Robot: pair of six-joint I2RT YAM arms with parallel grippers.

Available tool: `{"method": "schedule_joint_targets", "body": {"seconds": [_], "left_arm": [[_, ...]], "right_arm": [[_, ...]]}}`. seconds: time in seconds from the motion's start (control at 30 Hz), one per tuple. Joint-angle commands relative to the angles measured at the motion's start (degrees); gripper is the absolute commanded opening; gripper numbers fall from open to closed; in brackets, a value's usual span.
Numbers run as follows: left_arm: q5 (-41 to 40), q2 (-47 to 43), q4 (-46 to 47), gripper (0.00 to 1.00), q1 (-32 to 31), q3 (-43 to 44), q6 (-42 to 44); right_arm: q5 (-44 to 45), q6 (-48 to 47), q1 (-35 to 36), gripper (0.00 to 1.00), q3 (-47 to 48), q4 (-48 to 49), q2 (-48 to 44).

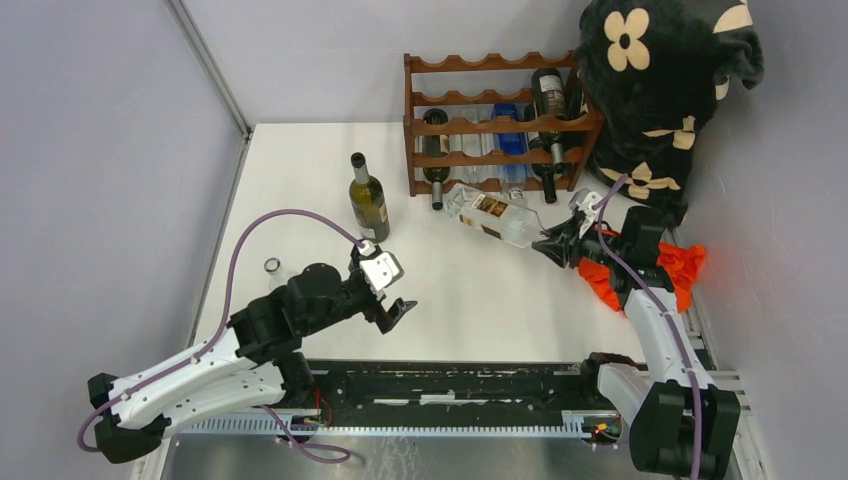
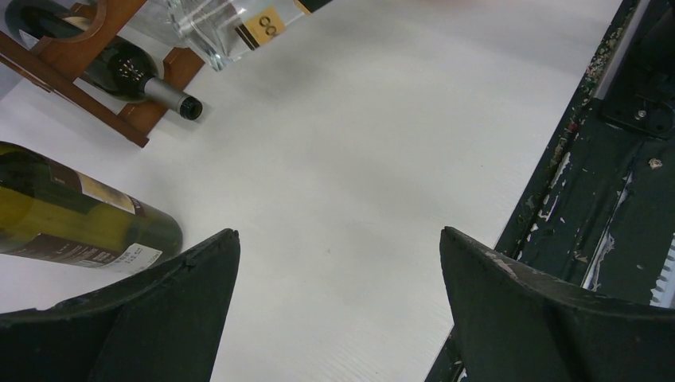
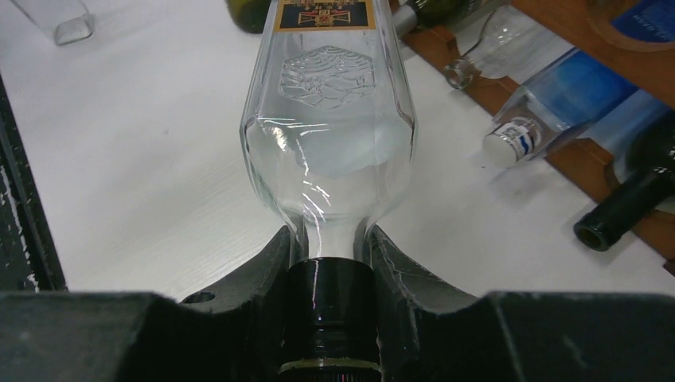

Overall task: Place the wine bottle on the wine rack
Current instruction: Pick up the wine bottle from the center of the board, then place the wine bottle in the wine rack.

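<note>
A clear glass wine bottle (image 1: pixel 490 215) (image 3: pixel 330 119) with a black cap and a gold label lies nearly level, its base pointing at the foot of the wine rack (image 1: pixel 470 63) (image 3: pixel 557 24). My right gripper (image 1: pixel 548 243) (image 3: pixel 330 247) is shut on its neck just above the cap. The reddish-brown rack stands at the back with several bottles lying in it. A dark green bottle (image 1: pixel 368 200) (image 2: pixel 72 219) stands upright left of the rack. My left gripper (image 1: pixel 393 285) (image 2: pixel 338 239) hovers open over bare table just in front of it, holding nothing.
A black flowered cloth (image 1: pixel 660 80) rises to the right of the rack, with an orange object (image 1: pixel 680 265) under my right arm. A small clear glass (image 1: pixel 272 265) (image 3: pixel 60 20) sits at the left. A black rail (image 1: pixel 450 385) runs along the near edge.
</note>
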Motion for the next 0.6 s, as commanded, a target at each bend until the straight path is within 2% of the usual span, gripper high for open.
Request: {"method": "schedule_joint_targets", "body": {"seconds": [0.0, 0.37, 0.57], "left_arm": [[-0.64, -0.43, 2.68, 1.00, 0.11, 0.11, -1.15], [-0.63, -0.38, 2.59, 1.00, 0.11, 0.12, -0.87], [-0.48, -0.36, 2.51, 1.00, 0.11, 0.11, -0.81]], "right_arm": [[-2.79, 8.59, -1.88, 0.00, 5.19, 18.01, -0.34], [3.08, 21.85, -3.50, 0.00, 3.42, 35.58, 3.36], [6.03, 26.10, -3.53, 0.00, 3.03, 40.80, 6.34]]}}
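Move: The wine rack, where the held clear bottle is being taken, has its middle about 29 cm ahead of the right hand, 8 cm left and 4 cm lower. The dark bottle on its upper row lies some 28 cm ahead and 3 cm right, about level in height; the blue bottle in the lower row is 28 cm ahead, 6 cm left and 11 cm lower. The standing green bottle is about 14 cm ahead, 40 cm left and 4 cm lower. From the left hand, the rack lies roughly 41 cm ahead, 26 cm right and 10 cm lower. The clear bottle, still pinched by its neck, is carried towards the wine rack by the right arm: about 5 cm forward, rising some 4 cm and drifting a little right. On the way the wrist turns roughly 10 degrees clockwise and rolls its left side up, swinging the bottle's base round towards the rack and lifting it; the fingers keep their hold. ##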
